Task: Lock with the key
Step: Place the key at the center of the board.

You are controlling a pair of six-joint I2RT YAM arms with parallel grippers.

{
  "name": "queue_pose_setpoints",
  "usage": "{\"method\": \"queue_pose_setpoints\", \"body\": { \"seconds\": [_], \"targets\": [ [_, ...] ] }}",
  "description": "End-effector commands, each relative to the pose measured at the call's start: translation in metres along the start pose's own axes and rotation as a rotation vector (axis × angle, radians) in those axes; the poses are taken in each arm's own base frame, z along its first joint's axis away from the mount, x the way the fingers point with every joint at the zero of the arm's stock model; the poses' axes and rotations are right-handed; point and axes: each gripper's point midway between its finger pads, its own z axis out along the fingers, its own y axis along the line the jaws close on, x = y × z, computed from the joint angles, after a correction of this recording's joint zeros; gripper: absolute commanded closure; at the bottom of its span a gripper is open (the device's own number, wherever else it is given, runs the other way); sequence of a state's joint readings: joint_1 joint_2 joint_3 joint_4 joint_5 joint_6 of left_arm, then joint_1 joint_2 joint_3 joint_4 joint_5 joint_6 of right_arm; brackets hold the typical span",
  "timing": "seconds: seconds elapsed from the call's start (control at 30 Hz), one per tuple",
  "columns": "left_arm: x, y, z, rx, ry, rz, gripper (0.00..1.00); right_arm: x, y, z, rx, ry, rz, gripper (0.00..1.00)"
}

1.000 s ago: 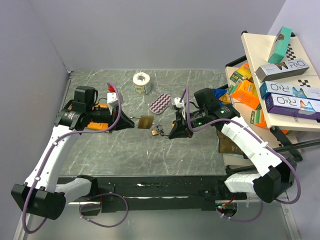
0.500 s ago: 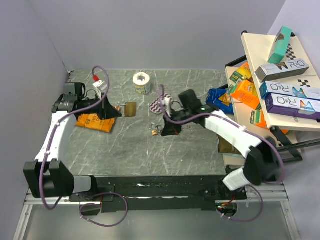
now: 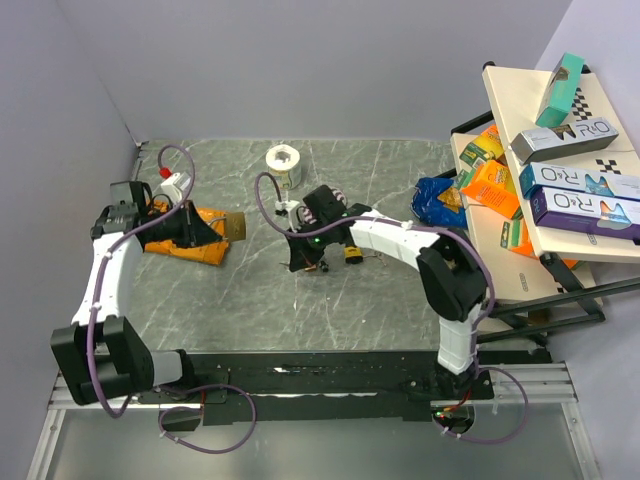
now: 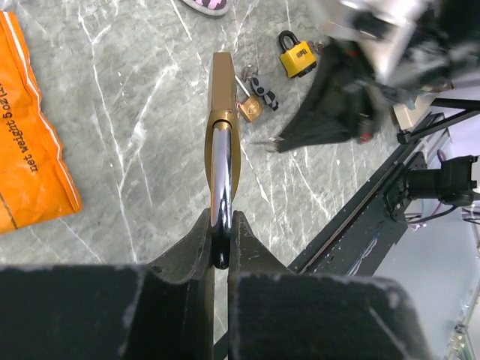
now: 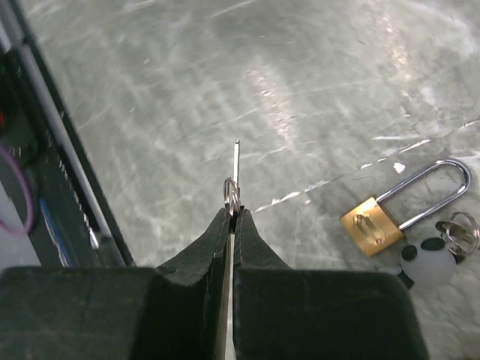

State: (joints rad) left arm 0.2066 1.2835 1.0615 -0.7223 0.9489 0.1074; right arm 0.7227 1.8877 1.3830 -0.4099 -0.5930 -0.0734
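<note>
My left gripper [image 4: 220, 225] is shut on the steel shackle of a large brass padlock [image 4: 222, 82]. The top view shows it holding that padlock [image 3: 232, 226] in the air over the left of the table. My right gripper [image 5: 233, 214] is shut on a thin key [image 5: 236, 161] with a small ring, its blade pointing away from the fingers. In the top view the right gripper [image 3: 298, 262] hangs near the table's middle, well right of the held padlock.
A small brass padlock [image 5: 369, 225] with a panda key fob [image 5: 420, 259] lies on the marble beside a yellow padlock [image 3: 352, 254]. An orange packet [image 3: 190, 247] lies under the left arm. A white roll [image 3: 284, 165] stands at the back. A rack of boxes [image 3: 560, 150] stands at the right.
The left arm has swung left and back, carrying the large padlock away from the centre. The right arm has swept left across the table with the key. Both grips stay shut.
</note>
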Motion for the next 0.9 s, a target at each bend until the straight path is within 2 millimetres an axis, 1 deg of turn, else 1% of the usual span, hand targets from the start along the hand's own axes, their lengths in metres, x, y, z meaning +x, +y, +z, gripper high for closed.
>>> {"method": "queue_pose_setpoints", "body": {
  "seconds": [0.0, 0.07, 0.1, 0.13, 0.2, 0.3, 0.33, 0.5, 0.57, 0.63, 0.73, 0.77, 0.83, 0.87],
  "targets": [
    [-0.019, -0.028, -0.014, 0.053, -0.098, 0.107, 0.99, -0.027, -0.003, 0.017, 0.042, -0.064, 0.118, 1.00],
    [-0.017, -0.029, -0.015, 0.045, -0.101, 0.111, 0.99, -0.030, -0.002, 0.023, 0.061, -0.069, 0.140, 1.00],
    [-0.014, -0.027, -0.016, 0.037, -0.095, 0.104, 0.99, -0.027, -0.004, 0.029, 0.066, -0.056, 0.153, 1.00],
    [-0.014, -0.027, -0.016, 0.034, -0.095, 0.107, 0.99, -0.029, -0.006, 0.032, 0.074, -0.058, 0.172, 1.00],
    [-0.009, -0.024, -0.016, 0.023, -0.088, 0.106, 0.99, -0.025, -0.010, 0.041, 0.090, -0.047, 0.191, 1.00],
    [-0.008, -0.019, -0.014, 0.008, -0.097, 0.094, 0.99, -0.024, -0.015, 0.052, 0.119, -0.039, 0.222, 1.00],
    [-0.009, -0.019, -0.013, 0.004, -0.104, 0.095, 0.99, -0.025, -0.015, 0.053, 0.130, -0.039, 0.230, 1.00],
    [-0.008, -0.015, -0.013, -0.014, -0.102, 0.090, 0.99, -0.011, -0.028, 0.064, 0.203, -0.012, 0.283, 1.00],
    [-0.007, -0.013, -0.014, -0.022, -0.101, 0.093, 0.99, -0.009, -0.033, 0.066, 0.219, -0.007, 0.292, 1.00],
    [-0.006, -0.013, -0.014, -0.023, -0.098, 0.096, 0.99, -0.011, -0.033, 0.067, 0.222, -0.011, 0.298, 1.00],
    [-0.003, -0.012, -0.013, -0.024, -0.090, 0.095, 0.99, -0.012, -0.032, 0.070, 0.211, -0.013, 0.308, 0.90],
    [0.000, -0.009, -0.012, -0.028, -0.085, 0.088, 0.99, -0.012, -0.031, 0.070, 0.207, -0.012, 0.311, 0.79],
    [0.002, -0.005, -0.010, -0.035, -0.079, 0.081, 0.99, -0.011, -0.029, 0.070, 0.195, -0.009, 0.323, 0.67],
    [0.005, -0.002, -0.009, -0.042, -0.076, 0.073, 0.99, -0.010, -0.027, 0.069, 0.190, -0.009, 0.326, 0.58]
  ]
}}
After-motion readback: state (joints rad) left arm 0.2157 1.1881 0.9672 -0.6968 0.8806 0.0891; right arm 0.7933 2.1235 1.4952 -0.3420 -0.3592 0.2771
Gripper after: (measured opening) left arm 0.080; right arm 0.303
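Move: The right gripper holds the key; its bare spot near the centre of the board lies about 2 cm ahead, 3 cm to the left and 8 cm below. The small brass padlock is roughly 5 cm ahead and 3 cm to the right of this gripper, the yellow padlock some 7 cm ahead and 14 cm right, both down on the table. From the left gripper the spot is about 14 cm right, 2 cm ahead and 19 cm below. Lower the right gripper about 7 cm to the bare board beside the small brass padlock, easing some 3 cm left and 2 cm forward and turning the wrist about 20 degrees clockwise. Near the table, start opening the fingers so the pinched key comes free. Keep the big padlock gripped by its shackle in the left hand, letting that hand draw back and sink slightly. ##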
